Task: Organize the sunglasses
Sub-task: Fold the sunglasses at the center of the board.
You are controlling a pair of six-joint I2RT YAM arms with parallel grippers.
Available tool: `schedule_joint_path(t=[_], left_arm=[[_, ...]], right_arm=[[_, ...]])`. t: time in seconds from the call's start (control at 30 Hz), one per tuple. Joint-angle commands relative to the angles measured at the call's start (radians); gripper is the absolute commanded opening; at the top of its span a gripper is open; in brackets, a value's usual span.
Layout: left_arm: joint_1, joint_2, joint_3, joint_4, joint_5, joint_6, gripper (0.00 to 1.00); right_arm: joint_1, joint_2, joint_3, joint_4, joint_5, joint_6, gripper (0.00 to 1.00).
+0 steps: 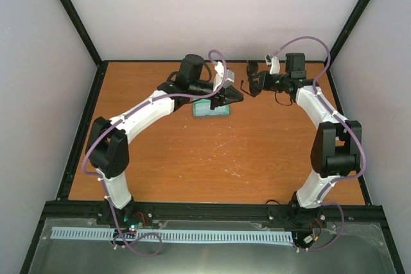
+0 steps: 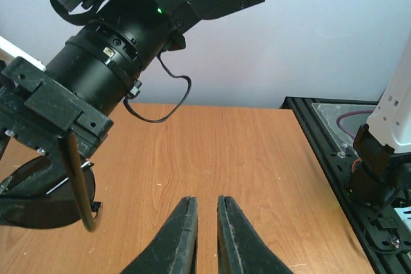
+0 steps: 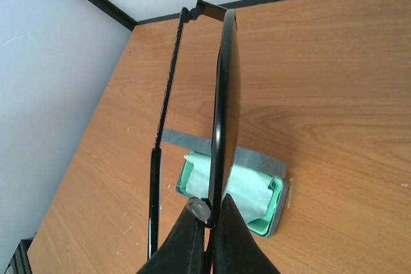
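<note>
The sunglasses hang edge-on above the table, with a thin black frame and dark lenses. My right gripper is shut on them at the bridge, beside a clear nose pad. One temple arm sticks out unfolded. In the top view the right gripper holds them at the back of the table. My left gripper sits just left of it, over the case's right end. Its jaws are almost closed, a thin slit apart, with nothing between them. A dark lens shows at the left of the left wrist view.
An oblong grey-blue case lies open on the wooden table, with a green lining and a pale cloth inside. In the top view the case is under the left wrist. Black frame rails edge the table.
</note>
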Motion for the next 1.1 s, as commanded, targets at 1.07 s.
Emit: schedule_joint_path(t=[1.07], left_arm=[[0.141, 0.099, 0.206, 0.088, -0.331, 0.102, 0.29]], right_arm=[[0.031, -0.299, -0.27, 0.019, 0.018, 0.048, 0.03]])
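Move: The sunglasses, pinched in the right gripper with one temple still sticking out, have their middle about 3 cm ahead and 2 cm left of that hand, level with it; from the left hand they are some 12 cm ahead, 4 cm right and 7 cm lower. The open case on the table lies roughly 14 cm left of the right hand, level fore and aft, 21 cm down; from the left hand, about 10 cm ahead, 8 cm left and 28 cm below. The sunglasses stay pinched in the shut right gripper and are drawn back about 11 cm, at first also leftward, towards the left fingers, then eased right and slightly forward again. The left hand meanwhile reaches forward and right past the outstanding temple, dips about 2 cm, then sweeps on forward some 4 cm, starting back left, turning counter-clockwise as its fingers part somewhat. ##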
